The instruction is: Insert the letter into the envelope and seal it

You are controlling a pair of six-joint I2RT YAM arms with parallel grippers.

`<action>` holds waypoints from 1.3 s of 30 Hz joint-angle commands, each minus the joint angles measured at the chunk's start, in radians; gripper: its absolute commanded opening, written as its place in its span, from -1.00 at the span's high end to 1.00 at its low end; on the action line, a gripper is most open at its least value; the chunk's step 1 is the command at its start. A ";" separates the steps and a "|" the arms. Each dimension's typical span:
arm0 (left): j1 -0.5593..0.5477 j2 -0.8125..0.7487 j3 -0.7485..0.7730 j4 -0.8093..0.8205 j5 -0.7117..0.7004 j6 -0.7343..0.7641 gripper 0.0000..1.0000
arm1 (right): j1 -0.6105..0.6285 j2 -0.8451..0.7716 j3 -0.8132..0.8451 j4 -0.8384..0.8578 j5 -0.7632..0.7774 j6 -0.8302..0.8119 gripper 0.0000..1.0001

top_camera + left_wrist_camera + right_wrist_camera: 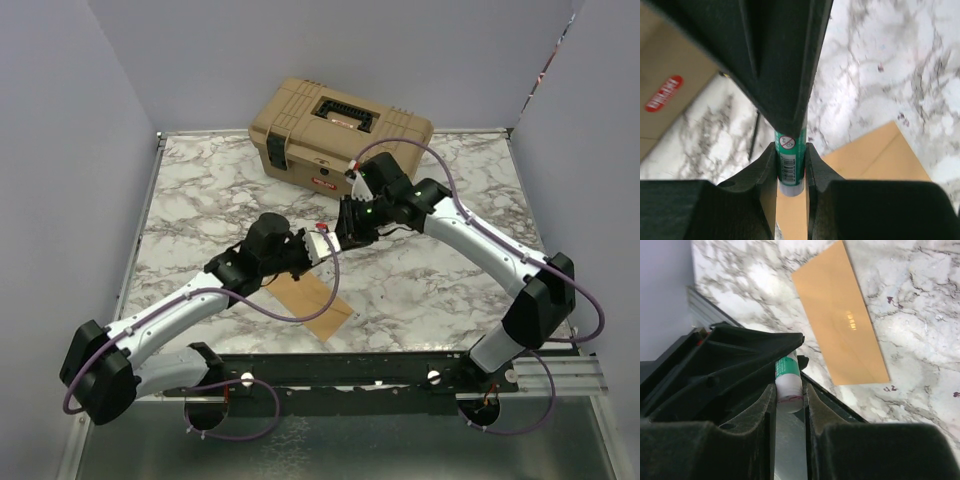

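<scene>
A glue stick (324,240) with a green label hangs in the air between my two grippers. My left gripper (312,248) is shut on its green body (790,157). My right gripper (345,235) is shut on its white end (789,390). Both stand above the middle of the table. The envelope (305,300) lies flat on the marble below and nearer, seen as a brown sheet (840,320) in the right wrist view and partly (875,160) in the left wrist view. No flap stands up from it. The letter is out of view.
A tan toolbox (340,130) with a black handle stands at the back centre, its red sticker (663,93) showing in the left wrist view. Grey walls close in the marble table (200,200) on the left, back and right.
</scene>
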 commanded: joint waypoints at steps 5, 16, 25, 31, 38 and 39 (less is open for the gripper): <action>-0.042 -0.278 -0.117 0.457 -0.051 -0.151 1.00 | -0.074 -0.064 0.047 -0.007 -0.020 0.035 0.37; -0.041 -0.317 -0.225 0.423 -0.041 -0.454 1.00 | -0.131 -0.245 -0.005 0.144 -0.061 0.187 -0.33; -0.041 -0.187 -0.184 0.352 -0.246 -0.874 1.00 | -0.139 -0.327 -0.103 0.132 0.110 0.221 -0.32; -0.042 -0.003 -0.154 0.272 -0.461 -1.145 1.00 | -0.140 -0.365 -0.161 0.128 0.163 0.233 -0.30; -0.041 0.167 -0.098 0.198 -0.673 -1.338 1.00 | -0.140 -0.397 -0.227 0.129 0.177 0.267 -0.29; -0.042 0.187 -0.090 0.185 -0.695 -1.380 1.00 | -0.140 -0.401 -0.232 0.128 0.178 0.270 -0.29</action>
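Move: My left hand holds the green glue stick, its white end also pinched in my right fingers, so the stick's middle lies some 2 cm left of my right hand and 1 cm lower. From my left hand the envelope's middle is about 4 cm back, 3 cm left and 16 cm below. The screwdriver lies roughly 11 cm ahead of that hand and 3 cm right, the yellow knife about 16 cm ahead and 7 cm right, both at table height. I lift both hands together, then spread my right fingers to let go of the glue stick's white end and draw that hand up and off to the right, sinking a little at the end. My left hand keeps the stick, rising about 8 cm and easing back, then swings forward and down some 14 cm towards the envelope, rolling and turning counter-clockwise so its fingers point more ahead. ##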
